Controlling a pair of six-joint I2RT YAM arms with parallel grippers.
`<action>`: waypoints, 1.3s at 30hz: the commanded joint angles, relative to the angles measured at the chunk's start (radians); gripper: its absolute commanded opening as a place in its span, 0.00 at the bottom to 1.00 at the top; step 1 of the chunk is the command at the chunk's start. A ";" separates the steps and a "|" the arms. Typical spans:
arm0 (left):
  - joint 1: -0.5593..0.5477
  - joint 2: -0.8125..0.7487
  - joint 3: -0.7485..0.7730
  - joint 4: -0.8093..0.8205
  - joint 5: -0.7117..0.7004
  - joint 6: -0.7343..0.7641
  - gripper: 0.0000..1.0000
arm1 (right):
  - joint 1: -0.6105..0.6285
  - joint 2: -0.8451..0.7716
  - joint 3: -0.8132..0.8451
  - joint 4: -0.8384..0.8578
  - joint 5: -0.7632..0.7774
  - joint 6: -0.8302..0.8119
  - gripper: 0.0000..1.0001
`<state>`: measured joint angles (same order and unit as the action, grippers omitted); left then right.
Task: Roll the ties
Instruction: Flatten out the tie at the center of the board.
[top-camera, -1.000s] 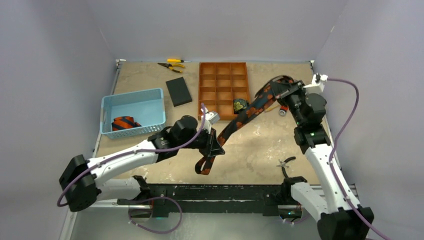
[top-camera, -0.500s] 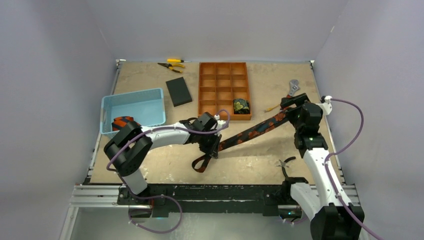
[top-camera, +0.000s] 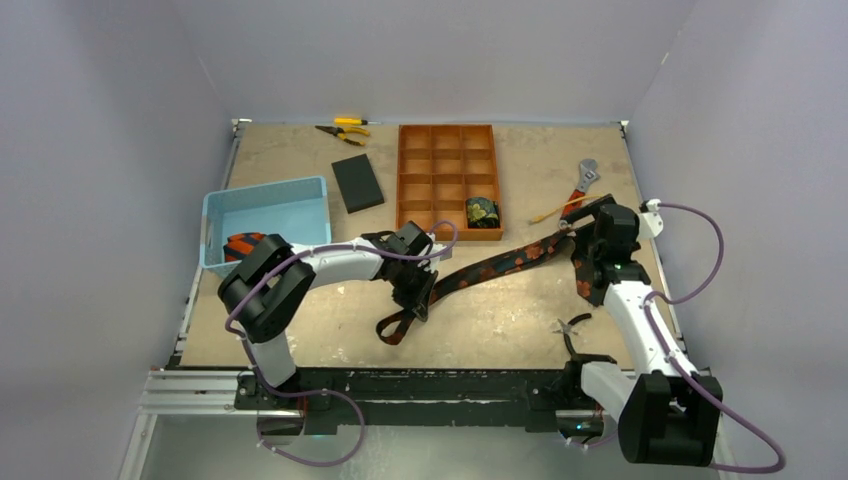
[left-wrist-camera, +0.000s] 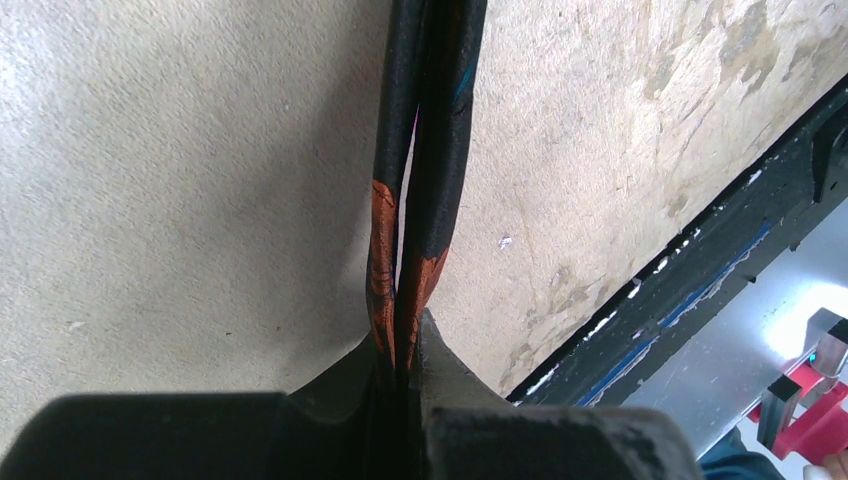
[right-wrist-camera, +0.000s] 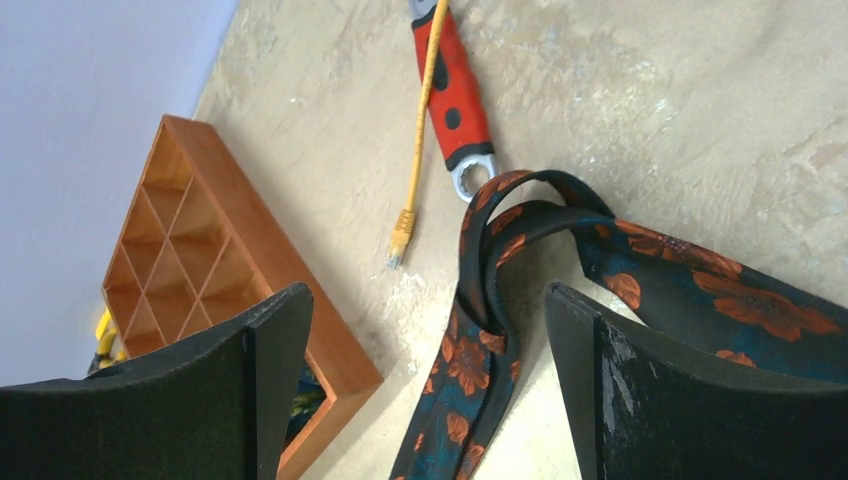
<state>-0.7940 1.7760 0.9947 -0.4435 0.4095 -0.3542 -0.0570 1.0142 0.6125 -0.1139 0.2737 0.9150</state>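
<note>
A dark tie with orange flowers (top-camera: 500, 264) lies stretched across the table between both arms. My left gripper (top-camera: 418, 300) is shut on its doubled near part (left-wrist-camera: 440, 150), and a short loop trails toward the front edge. The tie's far end is folded into a loop (right-wrist-camera: 500, 250) on the table. My right gripper (right-wrist-camera: 425, 295) stands open over it, its fingers (right-wrist-camera: 270, 340) on either side and apart from the fabric. A rolled green-gold tie (top-camera: 482, 211) sits in the orange tray (top-camera: 447, 175). Another rolled tie (top-camera: 243, 243) lies in the blue basket (top-camera: 265, 205).
A red wrench (top-camera: 582, 185) and a thin yellow cord (right-wrist-camera: 420, 130) lie just beyond the right gripper. A black pad (top-camera: 357, 184), pliers (top-camera: 343, 131) and a yellow screwdriver (top-camera: 350, 121) are at the back. More pliers (top-camera: 572, 325) lie by the right arm's base.
The right gripper lowered the tie's far end from the air to the table, then opened and let it go. The left gripper stays shut on the tie.
</note>
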 joint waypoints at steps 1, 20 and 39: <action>-0.001 0.058 -0.026 -0.048 -0.074 0.041 0.00 | -0.019 -0.007 -0.004 0.003 0.073 -0.019 0.89; 0.028 -0.122 0.011 -0.112 -0.281 0.024 0.39 | -0.007 -0.095 -0.049 0.142 -0.164 -0.120 0.91; -0.114 -1.071 -0.613 0.354 -0.776 -0.492 0.46 | 0.485 -0.090 -0.183 0.395 -0.282 -0.259 0.60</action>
<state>-0.8246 0.9112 0.5934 -0.2832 -0.2523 -0.6090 0.3996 0.9466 0.5037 0.1955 0.0631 0.7174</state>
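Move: My left fingers pinch the tie right down on the board; its small looped end lies about 5 cm left and 2 cm back. The rack's middle is some 29 cm ahead and 6 cm right. My open, empty right hand hovers about 14 cm over the board: the tie's middle stretch lies 18 cm left and 5 cm back, the rolled green tie 22 cm left and 6 cm ahead, the wrench 10 cm ahead and 2 cm left. I let go of the tie with my left hand, opening about halfway, and ease forward and left close to the board before lifting about 12 cm, ending left of where I pinched, tipping the fingers forward and turning counter-clockwise. My right hand first hovers, then sweeps some 18 cm left above the tie, turning about 40 degrees counter-clockwise and partly closing on nothing. ##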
